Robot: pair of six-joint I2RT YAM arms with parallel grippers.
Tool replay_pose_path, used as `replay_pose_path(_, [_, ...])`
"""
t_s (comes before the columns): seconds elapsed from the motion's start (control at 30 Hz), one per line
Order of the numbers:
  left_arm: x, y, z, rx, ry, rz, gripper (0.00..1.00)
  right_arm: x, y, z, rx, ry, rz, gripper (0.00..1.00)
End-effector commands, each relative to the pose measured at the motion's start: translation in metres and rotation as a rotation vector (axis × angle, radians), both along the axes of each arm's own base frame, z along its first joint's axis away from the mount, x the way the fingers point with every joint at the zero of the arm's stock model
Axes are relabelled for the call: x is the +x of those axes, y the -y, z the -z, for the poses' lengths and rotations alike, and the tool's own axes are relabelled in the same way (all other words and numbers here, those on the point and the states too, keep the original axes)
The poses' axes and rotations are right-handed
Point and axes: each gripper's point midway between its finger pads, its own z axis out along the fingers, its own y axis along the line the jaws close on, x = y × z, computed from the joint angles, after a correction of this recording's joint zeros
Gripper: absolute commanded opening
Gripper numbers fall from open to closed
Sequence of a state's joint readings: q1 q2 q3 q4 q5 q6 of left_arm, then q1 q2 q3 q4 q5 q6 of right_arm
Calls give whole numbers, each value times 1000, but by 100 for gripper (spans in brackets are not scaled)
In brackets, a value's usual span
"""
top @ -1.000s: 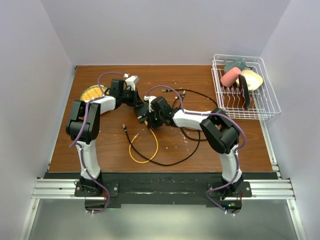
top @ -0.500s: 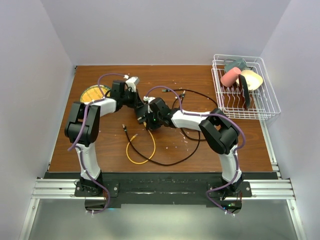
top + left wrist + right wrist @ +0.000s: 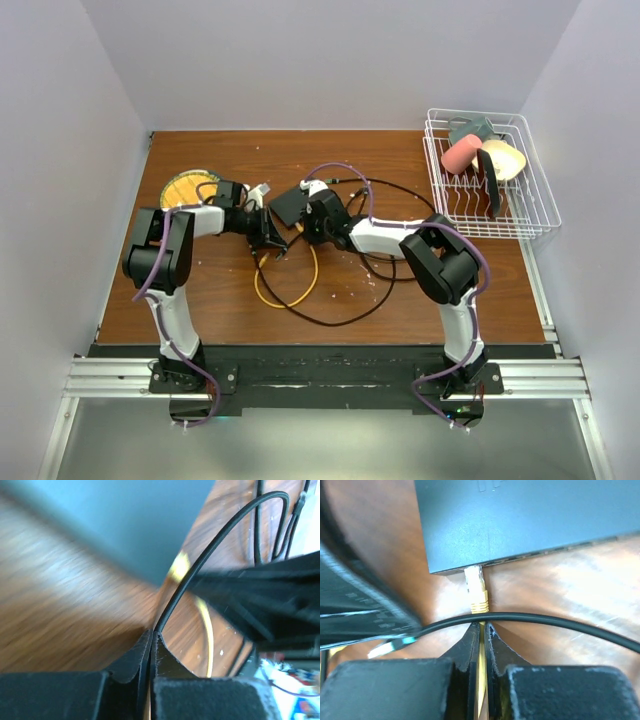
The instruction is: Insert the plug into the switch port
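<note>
The switch (image 3: pixel 530 515) is a flat dark box lying on the wooden table, seen from above as the switch (image 3: pixel 287 205). The plug (image 3: pixel 476 582), clear with a yellow boot, has its tip in a switch port (image 3: pixel 472 570) near the box's left corner. My right gripper (image 3: pixel 482 626) is shut on the yellow cable just behind the plug. A black cable (image 3: pixel 545 620) crosses over its fingertips. My left gripper (image 3: pixel 152 634) is shut on that black cable (image 3: pixel 215 545), in front of and left of the switch, where the top view shows the left gripper (image 3: pixel 270 240).
The yellow cable (image 3: pixel 290 290) and a dark cable (image 3: pixel 340 318) loop over the table in front of both grippers. A yellow disc (image 3: pixel 182 187) lies at the back left. A white wire rack (image 3: pixel 520 232) with dishes stands at the back right.
The left arm has moved toward the front. The switch and my right gripper have shifted toward the back, and the cable loops have shifted with them.
</note>
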State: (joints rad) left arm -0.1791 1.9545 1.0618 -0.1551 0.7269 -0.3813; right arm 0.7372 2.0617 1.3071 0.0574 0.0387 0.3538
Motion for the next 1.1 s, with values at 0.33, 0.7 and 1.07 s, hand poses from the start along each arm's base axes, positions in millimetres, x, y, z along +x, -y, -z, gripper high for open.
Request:
replay_pose_path(0.33, [10,-24,-5,97,-91,-123,35,18,23,-27,2,145,18,40])
replay_pose_path(0.7, [42,-26,-58,123,108,-97,58,-2,40,-43,-28,128,7,76])
replay_pose_path(1.07, [21,-29,-77,370,308,-52,58,-16,70,-112,65,167,17,85])
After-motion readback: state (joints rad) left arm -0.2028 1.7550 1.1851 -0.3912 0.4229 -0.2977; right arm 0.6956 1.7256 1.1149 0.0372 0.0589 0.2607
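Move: The right gripper is closed on the yellow cable just behind its plug, already in the switch port, roughly 3 cm ahead and 2 cm left; the switch's middle lies about 7 cm ahead and 2 cm left. The left gripper holds the black cable, whose plug hangs some 3 cm back of that hand; from the left hand the switch port is about 4 cm ahead and 4 cm right, the loose yellow plug 4 cm back and 3 cm left. Carry the gripped yellow cable barely 2 cm forward and right, then open the right fingers wide to let go, ease back and right, and lift clear about 8 cm. Meanwhile hold the left gripper low as its fingers open and free the black cable, then draw it forward and left and up some 6 cm, rolling its left side up about 15 degrees. ##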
